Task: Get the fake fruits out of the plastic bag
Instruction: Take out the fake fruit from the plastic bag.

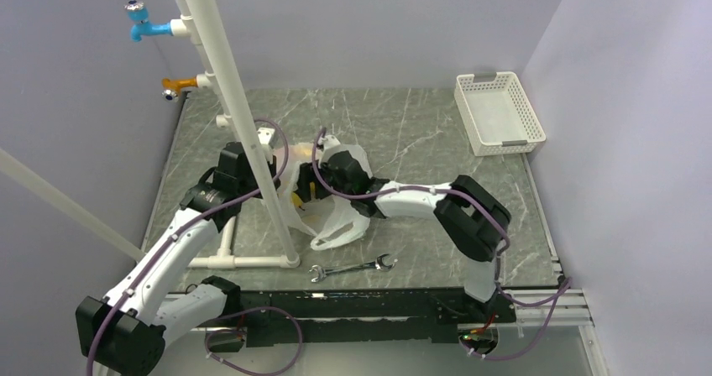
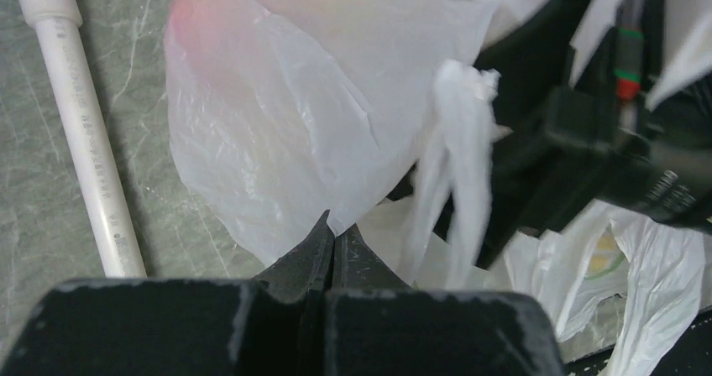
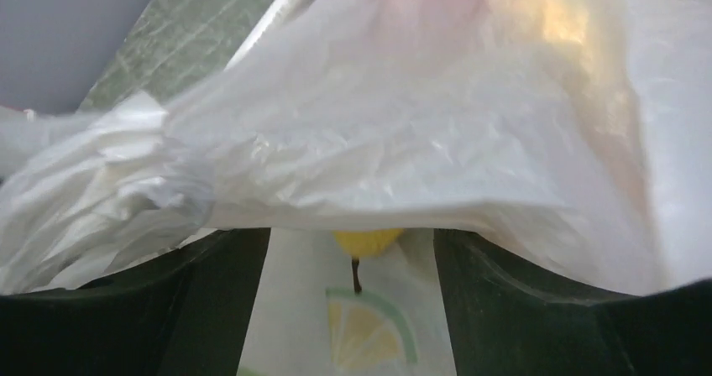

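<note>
The plastic bag point(image 1: 336, 216) lies crumpled in the middle of the table, thin and white with a lemon-slice print point(image 3: 369, 326). My left gripper point(image 2: 336, 232) is shut on a fold of its film; in the top view it point(image 1: 288, 186) sits at the bag's left side, behind the pipe. My right gripper point(image 3: 351, 267) reaches into the bag from the right, its fingers point(image 3: 210, 309) wide apart and open, with bag film draped over their tips. A yellow fake fruit point(image 3: 367, 242) with a dark stem lies just ahead between them. Pink and yellow tints show through the film point(image 2: 277, 116).
A white pipe frame point(image 1: 231, 99) with a blue tap point(image 1: 143, 25) and an orange tap point(image 1: 178, 86) stands at the left; one pipe point(image 2: 84, 133) runs beside the bag. A wrench point(image 1: 353, 268) lies near the front edge. A white lattice basket point(image 1: 499, 112) sits at the back right.
</note>
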{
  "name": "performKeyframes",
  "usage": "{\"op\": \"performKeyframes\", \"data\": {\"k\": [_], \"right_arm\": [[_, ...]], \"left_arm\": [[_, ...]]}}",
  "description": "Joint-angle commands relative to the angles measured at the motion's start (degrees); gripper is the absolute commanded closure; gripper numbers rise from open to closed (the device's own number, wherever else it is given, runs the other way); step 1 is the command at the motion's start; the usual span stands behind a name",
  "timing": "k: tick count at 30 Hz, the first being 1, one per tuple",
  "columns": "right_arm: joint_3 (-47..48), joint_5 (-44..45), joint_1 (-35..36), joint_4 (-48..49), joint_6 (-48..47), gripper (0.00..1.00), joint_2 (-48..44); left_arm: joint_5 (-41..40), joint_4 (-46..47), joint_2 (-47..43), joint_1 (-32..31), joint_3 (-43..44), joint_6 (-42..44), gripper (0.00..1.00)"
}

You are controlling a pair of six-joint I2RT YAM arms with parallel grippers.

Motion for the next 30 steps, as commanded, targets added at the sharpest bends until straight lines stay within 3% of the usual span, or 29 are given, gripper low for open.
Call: {"op": "performKeyframes", "data": {"k": [1,8,13,18,21,30], "right_arm": [[7.20,-1.10,0.02,-0.28,-1.17,0.24,6.46],[9.55,-2.18,0.41,2.69,-2.07,0.09,10.50],[11.29,-1.89,1.24,2.23,-4.74,0.06,12.51],[12.97,5.30,3.97,0.90,-9.61,0.02,12.17],[13.76,8.30,4.86,1.89,-14.32,0.01,12.50],[20.45,9.08,6.38,0.28,-13.59,0.09,20.66]], "left_arm": [[0.98,1.03,0.31,-0.19,2.27,1.12,1.00],[1.00,1.56,0.60,-0.19,1.37,1.75,1.00],[2.22,1.98,1.47,-0.19,1.41,1.60,1.00],[1.97,-0.46,3.69,-0.19,4.35,0.56,1.00],[2.33,-0.60,4.28,-0.19,5.34,1.05,1.00],[5.03,5.01,1.54,-0.19,-0.33,2.49,1.00]]}}
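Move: The yellow fake fruit, stem end towards the right hand, lies about 7 cm to that hand's left, 3 cm ahead and 6 cm lower, just inside the bag's mouth. Under the film, the pink fruit is roughly 11 cm ahead of the right hand and 8 cm left; the orange-yellow one is about 12 cm ahead and 3 cm left. From the left hand, already pinching the bag, the yellow fruit is some 3 cm ahead, 4 cm right and 14 cm below. The yellow fruit is what the right hand closes in on: it reaches left about 6 cm, also forward and down some 3 cm each, sinking early and pushing left and forward at the end, under the bag's upper film. Its fingers spread to nearly full width while the wrist rolls about 15 degrees, counter-clockwise seen from behind the hand. The left hand keeps its pinch and late on shifts a couple of centimetres left and forward. ##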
